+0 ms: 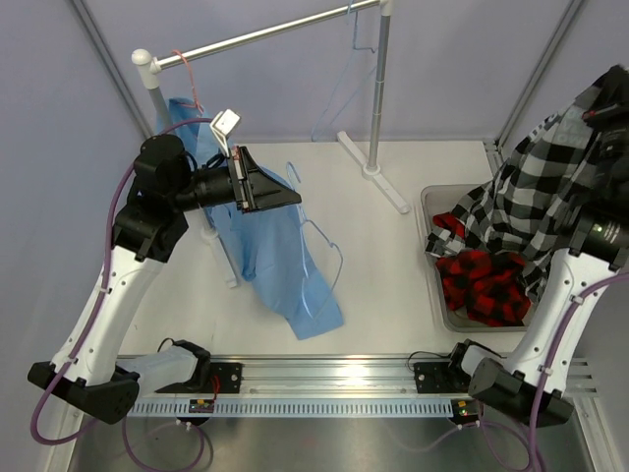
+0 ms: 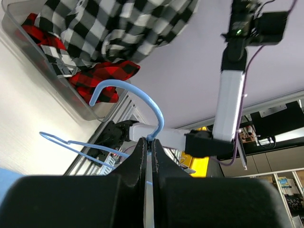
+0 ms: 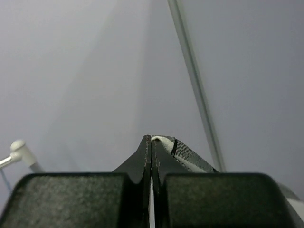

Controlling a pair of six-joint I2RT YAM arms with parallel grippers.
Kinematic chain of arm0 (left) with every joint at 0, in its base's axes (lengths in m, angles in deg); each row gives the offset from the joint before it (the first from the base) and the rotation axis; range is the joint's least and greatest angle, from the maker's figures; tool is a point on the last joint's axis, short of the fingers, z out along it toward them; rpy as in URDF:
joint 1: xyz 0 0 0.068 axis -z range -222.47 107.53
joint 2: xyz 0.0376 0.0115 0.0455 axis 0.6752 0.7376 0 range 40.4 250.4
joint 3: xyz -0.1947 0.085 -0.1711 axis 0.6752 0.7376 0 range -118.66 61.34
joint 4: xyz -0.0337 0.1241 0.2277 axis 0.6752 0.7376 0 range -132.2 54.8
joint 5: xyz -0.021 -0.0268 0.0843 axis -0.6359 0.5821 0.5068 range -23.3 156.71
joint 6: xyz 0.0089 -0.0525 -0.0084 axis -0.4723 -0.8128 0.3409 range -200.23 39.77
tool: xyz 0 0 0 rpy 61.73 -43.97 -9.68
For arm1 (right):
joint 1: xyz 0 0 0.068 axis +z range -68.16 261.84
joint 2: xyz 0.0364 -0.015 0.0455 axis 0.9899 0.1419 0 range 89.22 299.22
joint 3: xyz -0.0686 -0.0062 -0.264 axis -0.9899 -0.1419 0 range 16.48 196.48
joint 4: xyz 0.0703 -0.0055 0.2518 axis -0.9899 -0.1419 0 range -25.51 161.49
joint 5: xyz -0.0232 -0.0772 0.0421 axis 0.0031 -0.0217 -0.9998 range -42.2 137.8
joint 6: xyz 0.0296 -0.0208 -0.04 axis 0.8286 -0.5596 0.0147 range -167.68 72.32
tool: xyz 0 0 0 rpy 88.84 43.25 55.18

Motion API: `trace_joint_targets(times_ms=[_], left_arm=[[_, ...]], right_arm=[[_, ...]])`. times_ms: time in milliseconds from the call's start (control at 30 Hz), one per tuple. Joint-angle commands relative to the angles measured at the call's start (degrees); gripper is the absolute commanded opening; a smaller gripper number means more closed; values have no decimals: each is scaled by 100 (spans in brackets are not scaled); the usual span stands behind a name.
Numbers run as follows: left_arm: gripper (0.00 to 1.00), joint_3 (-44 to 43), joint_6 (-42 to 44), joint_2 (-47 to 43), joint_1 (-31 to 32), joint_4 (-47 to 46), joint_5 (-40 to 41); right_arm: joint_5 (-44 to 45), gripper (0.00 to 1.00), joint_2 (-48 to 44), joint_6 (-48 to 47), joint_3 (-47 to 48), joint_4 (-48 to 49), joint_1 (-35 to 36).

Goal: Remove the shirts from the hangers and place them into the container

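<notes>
My left gripper (image 1: 287,194) (image 2: 151,141) is shut on the neck of a light blue hanger (image 2: 142,92). That hanger's wire frame (image 1: 329,251) lies over the light blue shirt (image 1: 270,261). This shirt slopes from below the pink hanger (image 1: 187,71) down to the table. High at the right, my right gripper (image 3: 151,138) is shut on a fold of the black-and-white check shirt (image 1: 545,182) (image 3: 183,153). The shirt hangs into the clear container (image 1: 429,202) (image 2: 45,76). The red-and-black plaid shirt (image 1: 486,285) (image 2: 102,71) lies inside it. A second light blue hanger (image 1: 346,69) hangs on the rail.
A silver rail (image 1: 275,34) on two posts crosses the back of the table, its right post's foot (image 1: 378,177) reaching toward the container. The right arm (image 2: 230,99) stands tall in the left wrist view. A metal track (image 1: 324,379) runs along the near edge.
</notes>
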Motion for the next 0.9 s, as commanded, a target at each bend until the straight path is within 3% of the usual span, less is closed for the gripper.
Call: trace_joint_targets(times_ms=[0, 100, 267, 567, 700, 867], left_arm=[[0, -250, -264, -109, 20, -583, -153], [0, -198, -273, -215, 20, -627, -100], [0, -75, -202, -312, 29, -557, -3], [0, -311, -141, -303, 29, -267, 207], [0, -531, -141, -285, 29, -214, 252], [0, -690, -62, -312, 20, 40, 392]], right_arm=[[-808, 0, -860, 904, -802, 78, -25], [-1144, 0, -1520, 1151, -1690, -508, 71], [-608, 0, -2154, 695, -2568, -1583, 546], [-258, 0, -2638, 2117, -4537, -2083, 546], [419, 0, -2305, 2180, -4856, -2603, 520], [641, 0, -1279, 2206, -4909, -2920, 450]])
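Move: The container's middle lies about 55 cm below the right hand, some 5 cm back and 5 cm to its left; that hand already holds the black-and-white shirt, which hangs into it. The red shirt in the container lies 10 cm back and 6 cm left, just as low. The rack's right foot is 14 cm ahead, 36 cm left. From the left hand, holding a blue hanger, the container is 7 cm ahead, 44 cm right and 40 cm below. Fingers tipping down, the right hand plunges some 40 cm towards the container with the held shirt; left rises slightly. ##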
